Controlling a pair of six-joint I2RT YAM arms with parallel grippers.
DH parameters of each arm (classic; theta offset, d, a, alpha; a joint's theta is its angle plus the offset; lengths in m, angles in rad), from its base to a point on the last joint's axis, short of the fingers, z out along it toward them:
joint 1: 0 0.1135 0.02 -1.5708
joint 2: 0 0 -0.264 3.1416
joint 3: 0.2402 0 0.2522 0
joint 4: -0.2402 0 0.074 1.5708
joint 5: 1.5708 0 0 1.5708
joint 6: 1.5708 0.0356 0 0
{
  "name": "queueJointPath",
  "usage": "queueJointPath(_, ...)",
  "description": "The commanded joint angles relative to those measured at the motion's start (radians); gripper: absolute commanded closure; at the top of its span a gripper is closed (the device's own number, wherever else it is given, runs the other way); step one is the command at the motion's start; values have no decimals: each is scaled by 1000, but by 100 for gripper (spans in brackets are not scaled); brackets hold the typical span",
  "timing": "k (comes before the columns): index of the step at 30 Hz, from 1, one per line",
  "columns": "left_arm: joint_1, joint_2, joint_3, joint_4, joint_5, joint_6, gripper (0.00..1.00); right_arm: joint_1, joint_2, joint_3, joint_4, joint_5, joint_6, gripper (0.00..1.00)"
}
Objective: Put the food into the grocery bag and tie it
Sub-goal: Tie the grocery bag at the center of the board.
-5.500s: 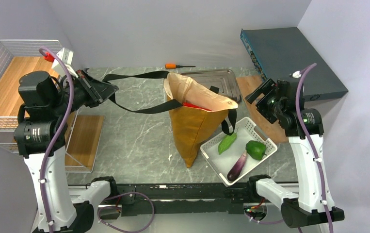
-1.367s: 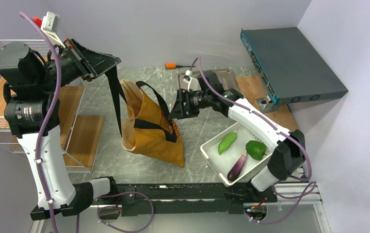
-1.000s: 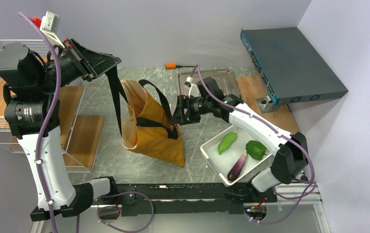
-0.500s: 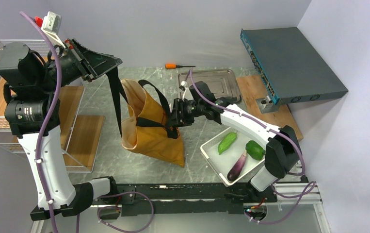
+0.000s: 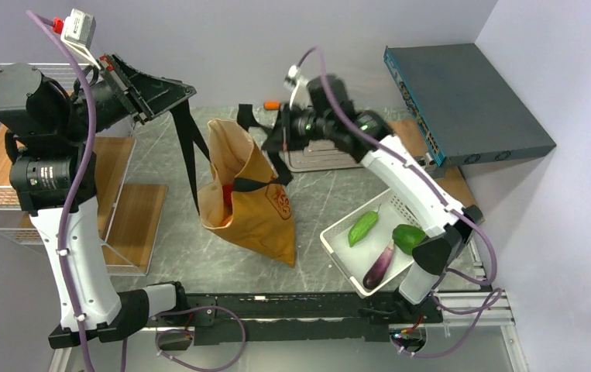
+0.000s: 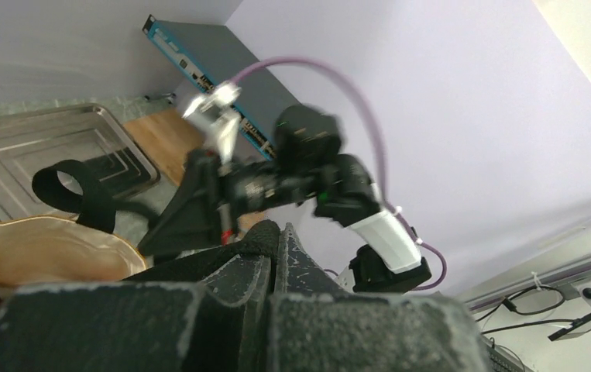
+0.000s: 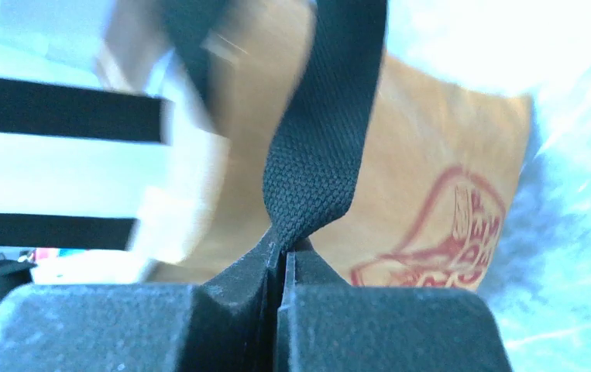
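Note:
The mustard grocery bag (image 5: 257, 209) stands on the table with its mouth up, and something red (image 5: 231, 188) shows inside it. My left gripper (image 5: 190, 91) is raised at the upper left, shut on one black strap (image 5: 189, 155) that hangs taut down to the bag. My right gripper (image 5: 271, 133) is above the bag's right side, shut on the other strap (image 7: 323, 139); the bag's red print (image 7: 439, 232) lies behind it. The left wrist view shows shut jaws with the right gripper beyond them, and the cream lining (image 6: 36, 248).
A white basket (image 5: 337, 246) at the right front holds a green pod (image 5: 362, 228), a green pepper (image 5: 408, 238) and a purple eggplant (image 5: 378, 266). A metal tray (image 5: 319, 160), an orange screwdriver (image 5: 271, 105), a blue box (image 5: 462, 93) and a wire rack (image 5: 5, 93) ring the table.
My right gripper has moved left to the bag and shut on its strap, pulling the bag's mouth more upright. The left arm has held its strap almost still.

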Motion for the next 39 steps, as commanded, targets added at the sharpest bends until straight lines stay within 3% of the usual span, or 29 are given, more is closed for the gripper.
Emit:
queueJointPath(1, 3, -5, 17, 233, 31, -86, 100, -25, 14, 411, -235, 154, -125, 100)
queueJointPath(5, 4, 8, 17, 302, 48, -127, 100, -31, 6, 607, -221, 205, -155, 100)
queueJointPath(11, 2, 10, -40, 387, 58, -165, 100, -30, -148, 458, 50, 104, -123, 100)
queueJointPath(14, -5, 9, -95, 505, 49, -224, 100, -30, -154, 492, 112, 56, -103, 100)
queueJointPath(19, -74, 75, -37, 589, 51, -266, 100, -31, -77, 609, 97, -58, -78, 100)
queueJointPath(26, -184, 145, 16, 638, 56, -276, 100, -29, -16, 608, 130, -226, 14, 100)
queueJointPath(39, -301, 214, 57, 665, 8, -257, 100, -24, 48, 612, 142, -324, 25, 100)
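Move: Both grippers already hold a strap of the grocery bag. From the right gripper, the bag's middle is about 6 cm back, 3 cm left and 20 cm below; the metal tray lies some 11 cm ahead and 18 cm right, the vegetable basket 14 cm back and 28 cm right, both about 30 cm down. From the left gripper, the bag is level fore and aft, some 5 cm right and 46 cm below, with the right gripper about 6 cm ahead, 8 cm right and 25 cm lower. Keep both grippers shut on their straps and whip the right one up about 25 cm over the bag, bowing out to the right and then back left as it draws slightly back, its fingers tipping upward; ease down a little at the end. Meanwhile lift the left a few centimetres forward, then swing it about 7 cm right and turn it clockwise, bringing the grippers close together above the bag. ##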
